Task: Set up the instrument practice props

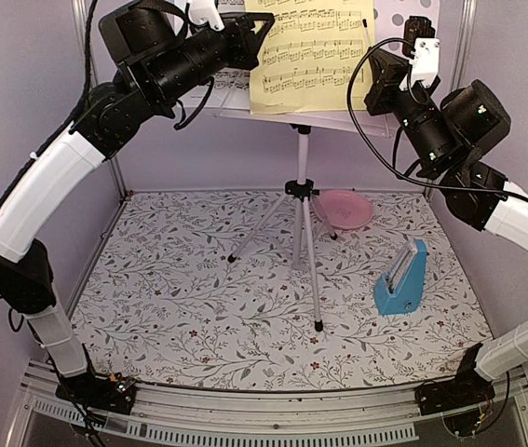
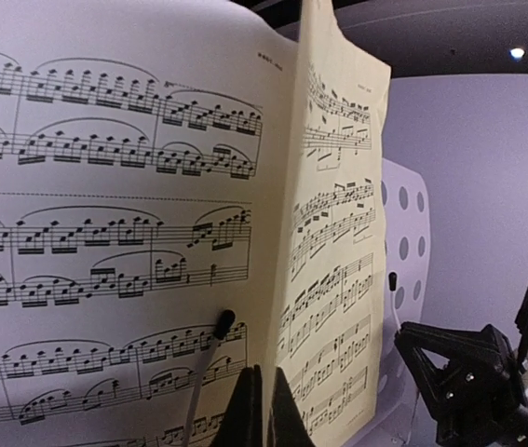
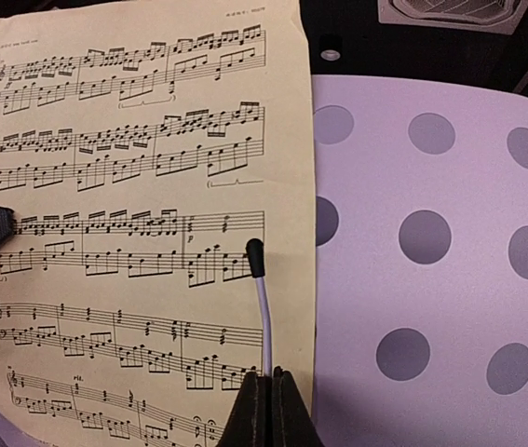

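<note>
The silver tripod music stand stands mid-table, its perforated pale desk at the top. On the desk a yellow sheet of music partly overlaps a white sheet. My left gripper is shut on the yellow sheet's left edge. My right gripper is shut on the stand's thin page-holder wire, which lies over the yellow sheet's right side. A second wire lies across the white sheet. The blue pyramid metronome stands on the table at the right.
A pink round plate lies behind the tripod's right leg. The floral mat covers the table, with pale walls close on both sides. Both arms reach high towards the desk, the left one hiding most of the white sheet from above.
</note>
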Available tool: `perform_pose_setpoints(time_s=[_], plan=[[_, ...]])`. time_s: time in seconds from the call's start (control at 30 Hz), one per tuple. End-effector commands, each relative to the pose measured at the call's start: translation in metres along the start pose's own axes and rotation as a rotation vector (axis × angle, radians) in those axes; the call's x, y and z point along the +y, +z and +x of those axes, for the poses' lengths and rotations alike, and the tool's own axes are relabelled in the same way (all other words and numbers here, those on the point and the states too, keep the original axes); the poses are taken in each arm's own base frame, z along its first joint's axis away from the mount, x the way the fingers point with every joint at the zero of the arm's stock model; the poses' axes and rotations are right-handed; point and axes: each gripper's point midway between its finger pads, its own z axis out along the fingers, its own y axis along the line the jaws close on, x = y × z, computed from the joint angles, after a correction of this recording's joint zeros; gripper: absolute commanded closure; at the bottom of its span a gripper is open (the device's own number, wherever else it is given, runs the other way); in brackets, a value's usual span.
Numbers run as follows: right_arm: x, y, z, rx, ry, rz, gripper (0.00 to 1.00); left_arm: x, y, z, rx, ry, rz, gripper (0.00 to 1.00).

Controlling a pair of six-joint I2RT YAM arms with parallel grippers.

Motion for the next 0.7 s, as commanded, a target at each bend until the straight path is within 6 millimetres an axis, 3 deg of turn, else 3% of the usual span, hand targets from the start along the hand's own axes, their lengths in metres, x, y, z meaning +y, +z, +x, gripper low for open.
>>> perform_pose_setpoints(time_s=[0.0, 0.17, 0.37, 0.67], plan=[[0.004, -0.003, -0.011, -0.047, -0.014, -0.04, 1.0, -0.031, 0.011, 0.017, 0.017, 0.042, 0.143, 1.0], [0.009, -0.001, -0.01, -0.051, -0.019, -0.06, 1.0, -0.048, 0.021, 0.035, 0.032, 0.079, 0.228, 1.0], [0.009, -0.001, -0.013, -0.057, -0.021, -0.066, 1.0, -0.065, 0.023, 0.037, 0.002, 0.131, 0.317, 1.0], [0.008, -0.004, -0.015, -0.062, -0.03, -0.07, 1.0, -0.03, 0.018, -0.005, -0.104, 0.111, 0.24, 1.0]])
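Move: The left hand already pinches the yellow sheet's left edge; the right clip rod it is being fed behind lies about 16 cm to its right and 6 cm lower, about level in reach. The white sheet's middle is some 9 cm left and 4 cm ahead of the left hand, with the left clip rod about 5 cm left, 3 cm ahead. From the right hand, already holding the right clip rod, the yellow sheet's middle lies roughly 8 cm left, 2 cm ahead and 5 cm higher. Keeping its pinch on the yellow sheet's left edge, the left hand pushes the paper some 7 cm to the right and about 4 cm down towards the right clip rod, its fingers swinging about 10 degrees clockwise, then eases back up by about a centimetre. The right hand stays shut on the rod, holding it in front of the sheet and drifting barely a centimetre left, so that the paper can pass behind it. ##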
